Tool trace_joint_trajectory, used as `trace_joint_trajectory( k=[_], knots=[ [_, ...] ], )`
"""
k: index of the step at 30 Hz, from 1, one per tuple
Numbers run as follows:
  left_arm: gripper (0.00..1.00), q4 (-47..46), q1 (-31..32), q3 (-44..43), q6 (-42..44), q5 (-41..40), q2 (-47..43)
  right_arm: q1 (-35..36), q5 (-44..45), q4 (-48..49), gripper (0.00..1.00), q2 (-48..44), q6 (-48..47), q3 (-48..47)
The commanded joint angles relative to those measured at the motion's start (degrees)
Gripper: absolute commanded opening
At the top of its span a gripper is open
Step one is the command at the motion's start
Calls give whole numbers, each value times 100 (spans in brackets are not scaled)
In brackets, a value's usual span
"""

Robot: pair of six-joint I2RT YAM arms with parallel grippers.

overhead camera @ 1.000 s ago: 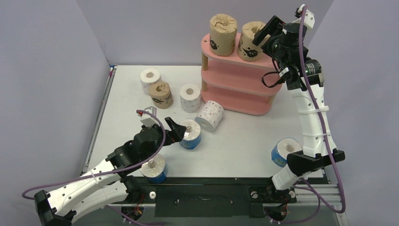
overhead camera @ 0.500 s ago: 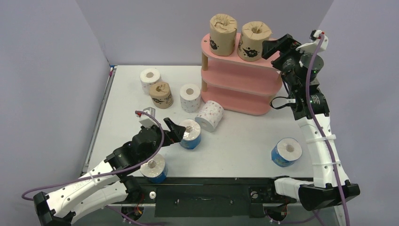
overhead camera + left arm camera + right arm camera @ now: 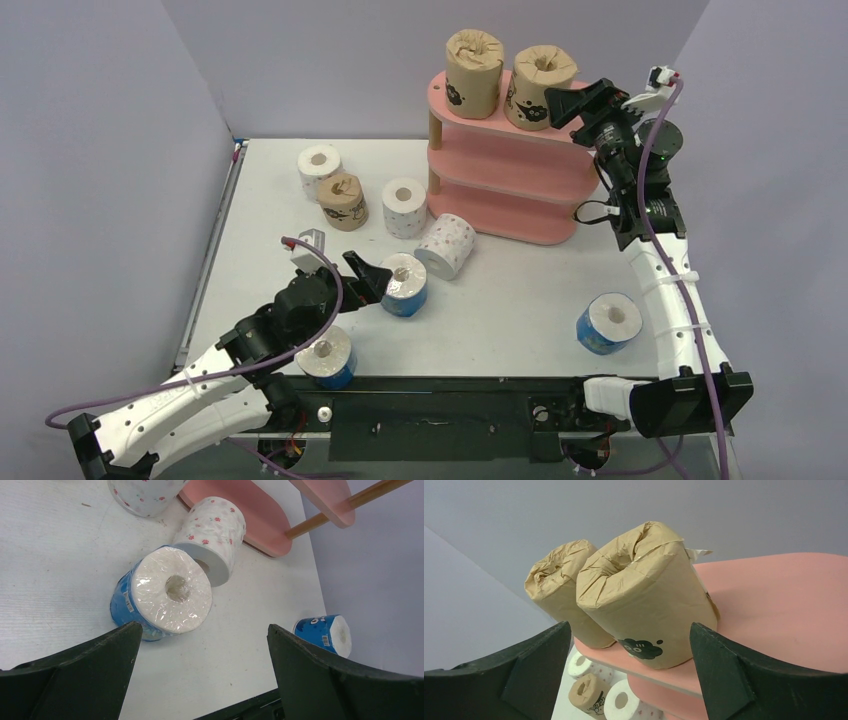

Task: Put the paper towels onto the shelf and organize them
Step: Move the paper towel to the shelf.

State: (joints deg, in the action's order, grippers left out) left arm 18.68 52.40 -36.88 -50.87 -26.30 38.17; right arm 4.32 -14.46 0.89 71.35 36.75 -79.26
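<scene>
The pink shelf (image 3: pixel 505 190) stands at the back right. On its top board (image 3: pixel 784 600) stand two brown paper towels (image 3: pixel 474 72) (image 3: pixel 538 85). My right gripper (image 3: pixel 575 103) hovers open just right of the nearer brown roll (image 3: pixel 644 595), holding nothing. A third brown roll (image 3: pixel 343 201) stands on the table with two upright white dotted rolls (image 3: pixel 320 170) (image 3: pixel 405 206); another white roll (image 3: pixel 446 245) lies on its side. My left gripper (image 3: pixel 368 278) is open and empty, just short of a blue roll (image 3: pixel 165 592). Two more blue rolls (image 3: pixel 327 357) (image 3: pixel 608 322) sit near the front edge.
The shelf's middle and bottom boards (image 3: pixel 520 215) hold nothing. Grey walls close in the table on the left, back and right. The left arm lies over the front-left blue roll. The black front rail (image 3: pixel 440 415) runs along the near edge.
My right gripper has turned beside the brown roll on the top board and opened wider. The left gripper has stayed just short of the blue roll.
</scene>
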Motion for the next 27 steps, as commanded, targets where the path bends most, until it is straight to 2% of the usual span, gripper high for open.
trace_joint_trajectory(
  k=[1,9,27],
  knots=[
    [97,-21,-18,31,-58,11,-54,-10,-228,447,84,103,-140,-6],
    [96,-43,-16,70,-76,25,-22,267,314,-336,84,279,-790,-303],
    [96,-37,-19,135,-103,-13,-55,488,426,-511,83,552,-970,-425]
  ],
)
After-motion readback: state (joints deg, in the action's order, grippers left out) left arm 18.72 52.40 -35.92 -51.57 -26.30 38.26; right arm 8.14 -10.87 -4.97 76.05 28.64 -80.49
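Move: Standing on the shelf's top board, the nearer brown paper towel lies about 6 cm ahead and 4 cm left of the open right hand, roughly level with it. The second brown roll stands about 8 cm ahead and 16 cm left of that hand, at the same height; the top board's middle is some 8 cm ahead, 6 cm left and 6 cm below. From the left hand the nearer roll is about 25 cm ahead, 31 cm right and 22 cm up. Sinking about 5 cm beside the already placed brown paper towel, the empty right hand eases some 2 cm forward and slightly left, closing in on the roll's lower right side by the shelf's front edge. The wrist tips the fingers down and rolls its left side down, roughly 10 degrees in all; the fingers stay wide open, and contact with the roll can't be made out. ##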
